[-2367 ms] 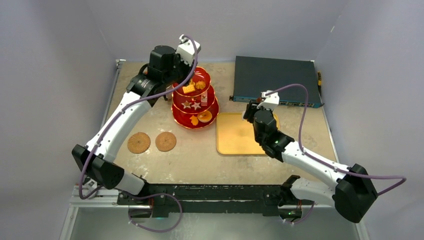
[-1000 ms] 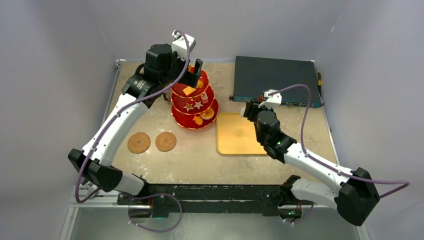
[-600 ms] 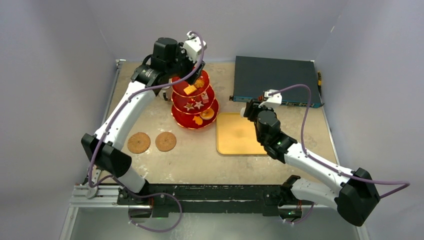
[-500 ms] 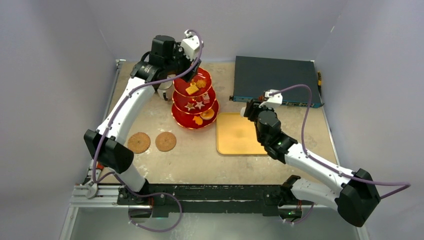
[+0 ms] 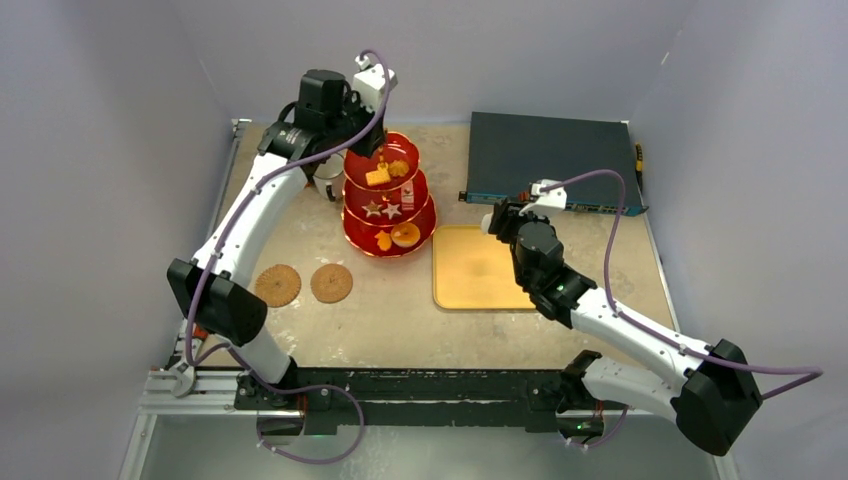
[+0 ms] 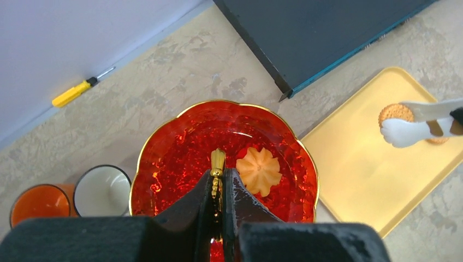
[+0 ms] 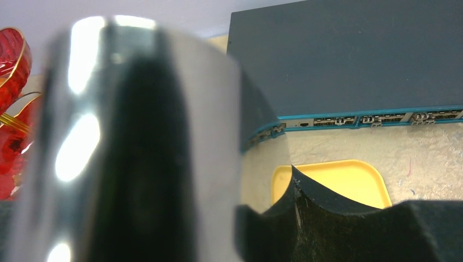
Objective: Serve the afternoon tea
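Observation:
The red three-tier stand holds small cookies and pastries on its tiers. My left gripper reaches down over the top tier and is shut on the stand's gold handle. A flower-shaped cookie lies right beside the handle. An orange mug and a white mug stand left of the stand. My right gripper hovers at the far edge of the yellow tray, shut on shiny tongs. The white tongs tip rests over a round cookie.
A dark flat electronics box sits at the back right, just behind the tray. Two round woven discs lie near the left arm. A yellow-handled screwdriver lies against the back wall.
My left gripper has swung in above the stand's top and closed from partly open onto the gold handle. The right arm has stayed where it was.

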Robot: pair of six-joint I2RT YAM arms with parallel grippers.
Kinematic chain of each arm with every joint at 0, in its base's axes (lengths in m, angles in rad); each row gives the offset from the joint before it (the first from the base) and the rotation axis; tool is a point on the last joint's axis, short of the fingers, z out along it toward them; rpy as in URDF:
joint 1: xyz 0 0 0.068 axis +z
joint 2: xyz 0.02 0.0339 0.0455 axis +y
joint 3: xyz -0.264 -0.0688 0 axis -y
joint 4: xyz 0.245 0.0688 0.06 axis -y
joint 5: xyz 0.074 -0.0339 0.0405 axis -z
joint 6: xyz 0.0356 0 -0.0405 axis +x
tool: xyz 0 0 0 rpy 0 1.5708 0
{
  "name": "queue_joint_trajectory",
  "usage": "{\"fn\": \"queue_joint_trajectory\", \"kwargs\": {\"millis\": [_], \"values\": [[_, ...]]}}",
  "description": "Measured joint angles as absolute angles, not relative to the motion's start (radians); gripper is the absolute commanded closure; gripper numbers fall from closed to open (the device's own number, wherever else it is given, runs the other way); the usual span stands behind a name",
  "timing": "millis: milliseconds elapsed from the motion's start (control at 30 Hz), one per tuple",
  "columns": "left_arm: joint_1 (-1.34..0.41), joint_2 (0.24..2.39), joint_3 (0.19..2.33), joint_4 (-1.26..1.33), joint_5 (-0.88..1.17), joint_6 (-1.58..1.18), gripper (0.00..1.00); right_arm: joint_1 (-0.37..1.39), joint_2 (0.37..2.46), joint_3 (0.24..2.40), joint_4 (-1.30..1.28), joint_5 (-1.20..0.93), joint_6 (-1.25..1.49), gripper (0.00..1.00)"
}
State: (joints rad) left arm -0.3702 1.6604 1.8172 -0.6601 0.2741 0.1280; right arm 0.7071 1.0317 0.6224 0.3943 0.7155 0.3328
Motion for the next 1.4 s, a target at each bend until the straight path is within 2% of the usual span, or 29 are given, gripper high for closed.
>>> {"fn": "queue_joint_trajectory", "kwargs": {"millis": [333, 367, 433, 467, 600, 667, 800, 933, 1133, 1300, 1400], "values": [[-0.452, 1.545, 1.670, -0.577, -0.074, -0.160, 0.99, 0.707, 1.031, 0.619, 0.395, 0.715, 0.333, 0.63], [-0.452, 1.544, 1.669, -0.578, -0.105, -0.183, 0.90, 0.707, 1.031, 0.619, 0.395, 0.715, 0.333, 0.63], [-0.452, 1.543, 1.666, -0.576, -0.169, -0.243, 0.61, 0.707, 1.031, 0.619, 0.395, 0.715, 0.333, 0.63], [-0.452, 1.542, 1.665, -0.575, -0.186, -0.255, 0.50, 0.707, 1.031, 0.619, 0.395, 0.715, 0.332, 0.63], [-0.452, 1.527, 1.657, -0.554, -0.204, -0.323, 0.10, 0.707, 1.031, 0.619, 0.396, 0.714, 0.333, 0.63], [-0.452, 1.518, 1.656, -0.543, -0.187, -0.326, 0.04, 0.707, 1.031, 0.619, 0.397, 0.714, 0.333, 0.62], [-0.451, 1.493, 1.657, -0.540, -0.102, -0.269, 0.01, 0.707, 1.031, 0.619, 0.397, 0.714, 0.332, 0.62], [-0.408, 1.468, 1.666, -0.576, 0.093, -0.123, 0.01, 0.707, 1.031, 0.619, 0.397, 0.714, 0.332, 0.62], [-0.189, 1.474, 1.741, -0.719, 0.443, 0.208, 0.01, 0.707, 1.031, 0.619, 0.396, 0.714, 0.332, 0.62], [-0.102, 1.578, 1.888, -0.884, 0.681, 0.473, 0.05, 0.707, 1.022, 0.619, 0.393, 0.714, 0.332, 0.62], [-0.089, 1.642, 1.903, -0.968, 0.801, 0.603, 0.10, 0.707, 1.009, 0.619, 0.392, 0.714, 0.332, 0.62]]}}
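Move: The cake stand's gold handle is already pinched between the left hand's closed fingers. The top tier's square biscuit lies about 3 cm back, 1 cm left and 8 cm below, and the flower biscuit 1 cm back, 3 cm right and as low. The white mug stands some 9 cm ahead, 12 cm left and 26 cm below. From the right hand, the handle is about 10 cm ahead, 21 cm left and 5 cm higher. Twisting the pinched gold handle counter-clockwise by about 30 degrees, the left hand carries it some 3 cm left, then opens wide and comes free of it. It rises and draws back and left, swinging the wrist clockwise by over 50 degrees, then dips about 3 cm with the fingers still spread. The right hand stays put, keeping its hold on the tongs. ##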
